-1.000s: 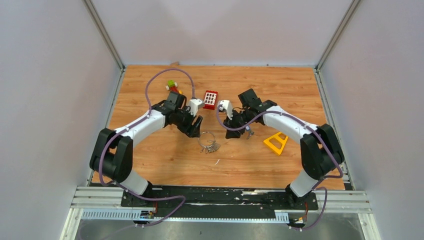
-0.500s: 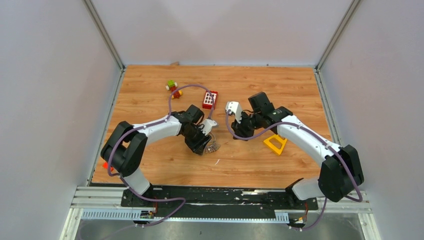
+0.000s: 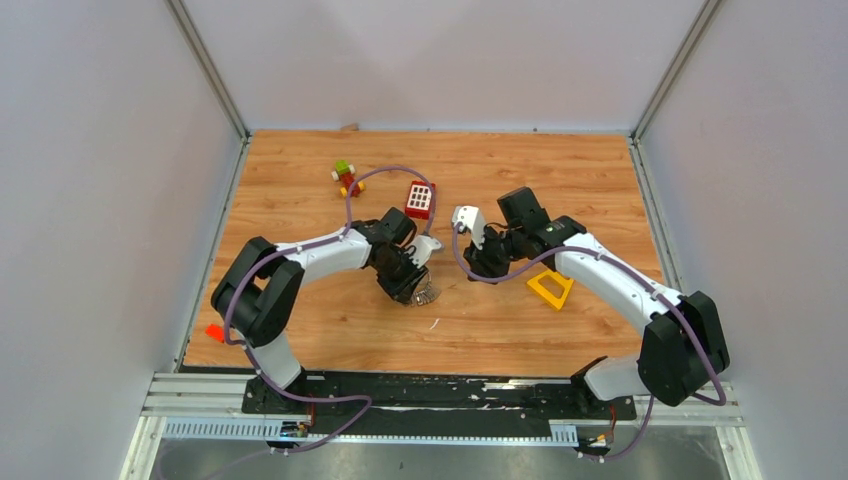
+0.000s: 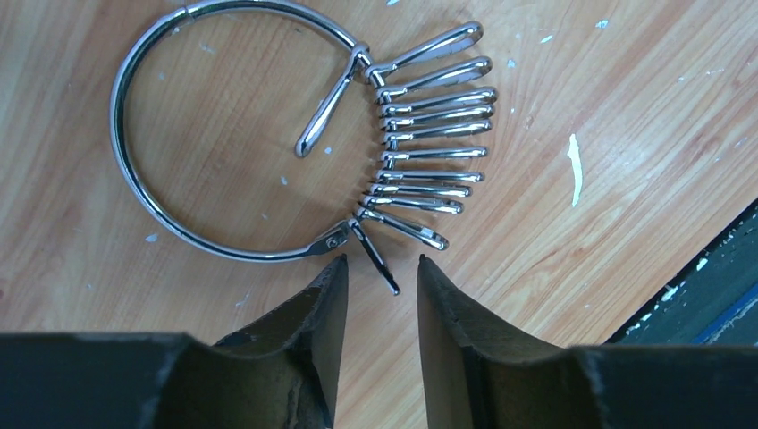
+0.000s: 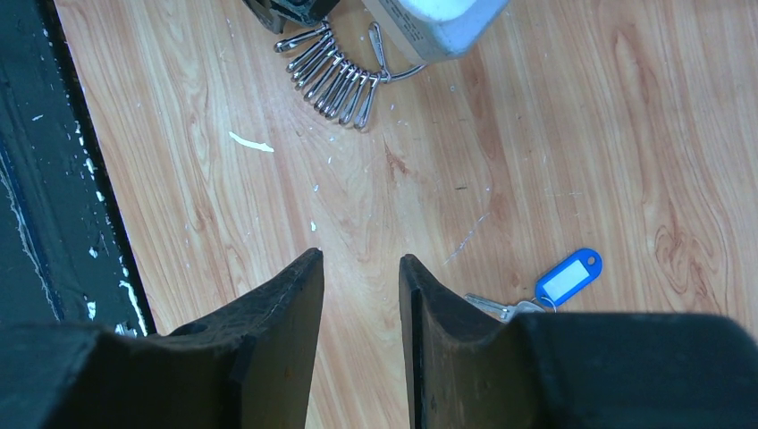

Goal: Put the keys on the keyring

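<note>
The keyring (image 4: 223,134) is a thin silver ring lying flat on the wood, with a fan of several silver clips (image 4: 429,134) strung on it. My left gripper (image 4: 382,261) is open, its tips just short of the ring's clasp. One of the clips lies between the tips, not pinched. From above, the left gripper (image 3: 413,284) covers most of the keyring (image 3: 427,294). One of the keys (image 5: 499,307), silver with a blue tag (image 5: 568,277), lies right of my right gripper (image 5: 359,257), which is open and empty. The keyring (image 5: 332,71) lies ahead of that gripper.
A red brick (image 3: 421,199) sits behind the two grippers. A yellow triangular block (image 3: 551,287) lies beside the right forearm. A small multicoloured toy (image 3: 346,177) stands at the back left and a red piece (image 3: 214,331) at the left edge. White paint flecks (image 4: 574,168) dot the wood.
My left arm has swung down and right onto the keyring, and its jaws have narrowed. The right arm shifted slightly right early on, then stayed still.
</note>
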Robot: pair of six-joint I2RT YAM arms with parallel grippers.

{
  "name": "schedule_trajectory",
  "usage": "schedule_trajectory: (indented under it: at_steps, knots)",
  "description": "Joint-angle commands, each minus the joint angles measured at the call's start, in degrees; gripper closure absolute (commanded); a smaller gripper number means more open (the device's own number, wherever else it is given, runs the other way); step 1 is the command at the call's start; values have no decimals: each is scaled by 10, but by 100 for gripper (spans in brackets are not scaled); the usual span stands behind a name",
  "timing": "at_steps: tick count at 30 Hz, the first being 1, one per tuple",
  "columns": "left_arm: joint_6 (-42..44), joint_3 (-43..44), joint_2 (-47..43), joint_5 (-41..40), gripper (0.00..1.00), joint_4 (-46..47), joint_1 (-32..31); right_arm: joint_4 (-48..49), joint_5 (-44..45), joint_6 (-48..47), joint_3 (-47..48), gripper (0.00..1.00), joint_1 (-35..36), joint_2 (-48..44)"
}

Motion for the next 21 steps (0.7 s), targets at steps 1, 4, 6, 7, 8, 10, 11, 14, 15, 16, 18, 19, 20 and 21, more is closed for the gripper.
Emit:
schedule_trajectory:
  at_steps: [1, 4, 6, 7, 8, 10, 11, 14, 15, 16, 18, 19, 20, 21]
  knots:
    - [-6, 5, 19, -21, 61, 12, -14, 18, 1, -1, 0, 63, 0, -10]
    - [-4, 5, 22, -31, 67, 10, -16, 16, -4, -4, -2, 63, -1, -9]
    - [-1, 3, 21, -36, 70, 7, -16, 17, -4, -7, -4, 63, -1, -10]
    - [1, 3, 19, -38, 72, 4, -16, 17, -3, -8, -4, 63, -1, -11]
    - [3, 2, 17, -39, 73, -1, -16, 16, -3, -8, -5, 63, -1, -11]
    - [9, 2, 11, -42, 77, -6, -16, 16, -3, -10, -4, 63, -1, -13]
    - [13, 2, 6, -43, 79, -9, -16, 17, -3, -10, -3, 63, 0, -14]
    - [24, 5, -15, -46, 85, -17, -16, 19, -3, -8, -3, 63, -1, -21]
    - [27, 5, -23, -46, 86, -20, -16, 20, -3, -7, -2, 63, -2, -23]
    - [30, 5, -31, -45, 88, -22, -16, 21, -3, -6, -2, 63, -2, -26]
    - [36, 8, -50, -44, 93, -25, -16, 20, -6, -4, 0, 63, -1, -31]
    - [39, 9, -57, -43, 96, -27, -16, 20, -7, -3, 2, 63, -2, -33]
    - [44, 10, -65, -40, 100, -29, -16, 19, -10, -2, 5, 63, -2, -36]
    - [48, 12, -73, -38, 100, -30, -16, 19, -13, -2, 8, 63, -2, -41]
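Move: The end loop of the keyring already lies between the left fingertips, barely 1 cm beneath the hand point. From that hand the big ring's middle is about 5 cm ahead and 1 cm right, the fan of small loops about 1 cm ahead and 3 cm right, and the keys with the blue tag roughly 8 cm ahead and 17 cm right. From the right hand the end loop is some 12 cm left, 2 cm back and 11 cm down. Keep the left gripper low at the end loop and close its half-open fingers fully, pinching the loop between the tips. Let the hand ease about half a centimetre forward as they close, then shift it roughly 1 cm left and begin to rise by about half a centimetre, the fingers still pointing down with only a slight tilt. ##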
